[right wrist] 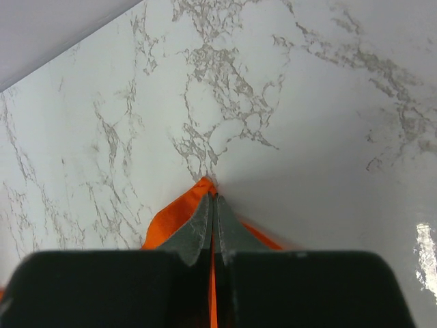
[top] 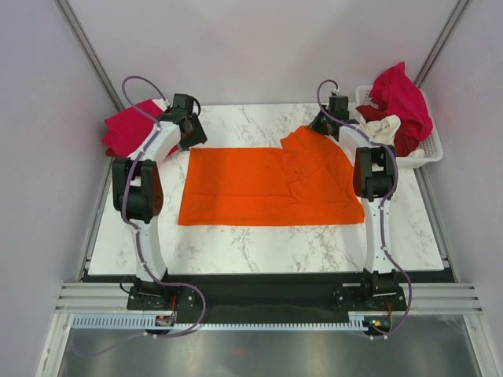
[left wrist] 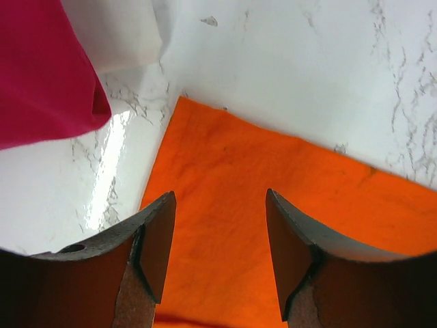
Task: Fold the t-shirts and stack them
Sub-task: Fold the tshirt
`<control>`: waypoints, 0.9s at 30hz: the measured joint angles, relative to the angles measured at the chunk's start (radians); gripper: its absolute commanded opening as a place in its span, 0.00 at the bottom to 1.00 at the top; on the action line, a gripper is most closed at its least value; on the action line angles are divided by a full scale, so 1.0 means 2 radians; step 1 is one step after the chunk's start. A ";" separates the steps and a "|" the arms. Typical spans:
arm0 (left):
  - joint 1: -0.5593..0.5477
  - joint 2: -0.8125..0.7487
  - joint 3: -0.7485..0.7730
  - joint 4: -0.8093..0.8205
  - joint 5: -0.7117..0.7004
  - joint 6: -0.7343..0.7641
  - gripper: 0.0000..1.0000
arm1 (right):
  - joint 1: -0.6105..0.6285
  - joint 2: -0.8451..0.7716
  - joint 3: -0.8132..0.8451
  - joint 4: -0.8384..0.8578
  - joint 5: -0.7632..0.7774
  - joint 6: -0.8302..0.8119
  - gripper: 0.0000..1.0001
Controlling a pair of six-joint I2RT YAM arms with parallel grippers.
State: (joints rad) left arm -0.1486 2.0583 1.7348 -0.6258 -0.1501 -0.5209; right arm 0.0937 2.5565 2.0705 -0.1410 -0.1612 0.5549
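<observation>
A bright orange t-shirt (top: 267, 187) lies spread flat across the middle of the marble table. My right gripper (right wrist: 213, 197) is shut on its far right corner; a tip of the orange t-shirt (right wrist: 203, 184) pokes out past the pinched fingers. My left gripper (left wrist: 220, 198) hovers open over the far left corner of the orange t-shirt (left wrist: 287, 205), its fingers apart with only cloth below. A crimson-pink t-shirt (top: 128, 128) lies folded at the far left beside the left gripper (top: 187, 126).
A white slotted basket (top: 428, 149) at the far right holds a crimson-pink t-shirt (top: 405, 98), a cream one (top: 383, 127) and a dark red one. The crimson-pink cloth (left wrist: 41, 75) and a white fold (left wrist: 116, 31) lie close to the left gripper.
</observation>
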 measured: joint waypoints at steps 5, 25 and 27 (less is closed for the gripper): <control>0.009 0.046 0.043 0.000 -0.011 0.016 0.63 | -0.002 -0.006 -0.012 0.009 -0.008 0.003 0.00; 0.013 0.143 0.103 -0.005 -0.029 0.039 0.64 | -0.014 -0.012 -0.039 0.037 -0.043 0.023 0.00; 0.014 0.145 0.109 -0.007 -0.029 0.040 0.56 | -0.016 -0.012 -0.041 0.040 -0.047 0.026 0.00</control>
State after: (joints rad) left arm -0.1196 2.3486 1.9522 -0.6392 -0.2089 -0.4404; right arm 0.0624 2.5324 1.9892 -0.0612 -0.2543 0.6064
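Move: The orange t-shirt's far-left corner lies about 5 cm ahead of the open left hand, 3 cm to its left and 8 cm below. The red folded shirt sits roughly 11 cm ahead and 22 cm left of that hand, and the white cloth some 17 cm ahead and 10 cm left, both about 7 cm lower. From the right hand, shut on the shirt's far-right part, the far-left corner is about 50 cm left and 10 cm back. Left hand sinks about 7 cm and 4 cm forward to the far-left corner, fingers open; right keeps pinching. ##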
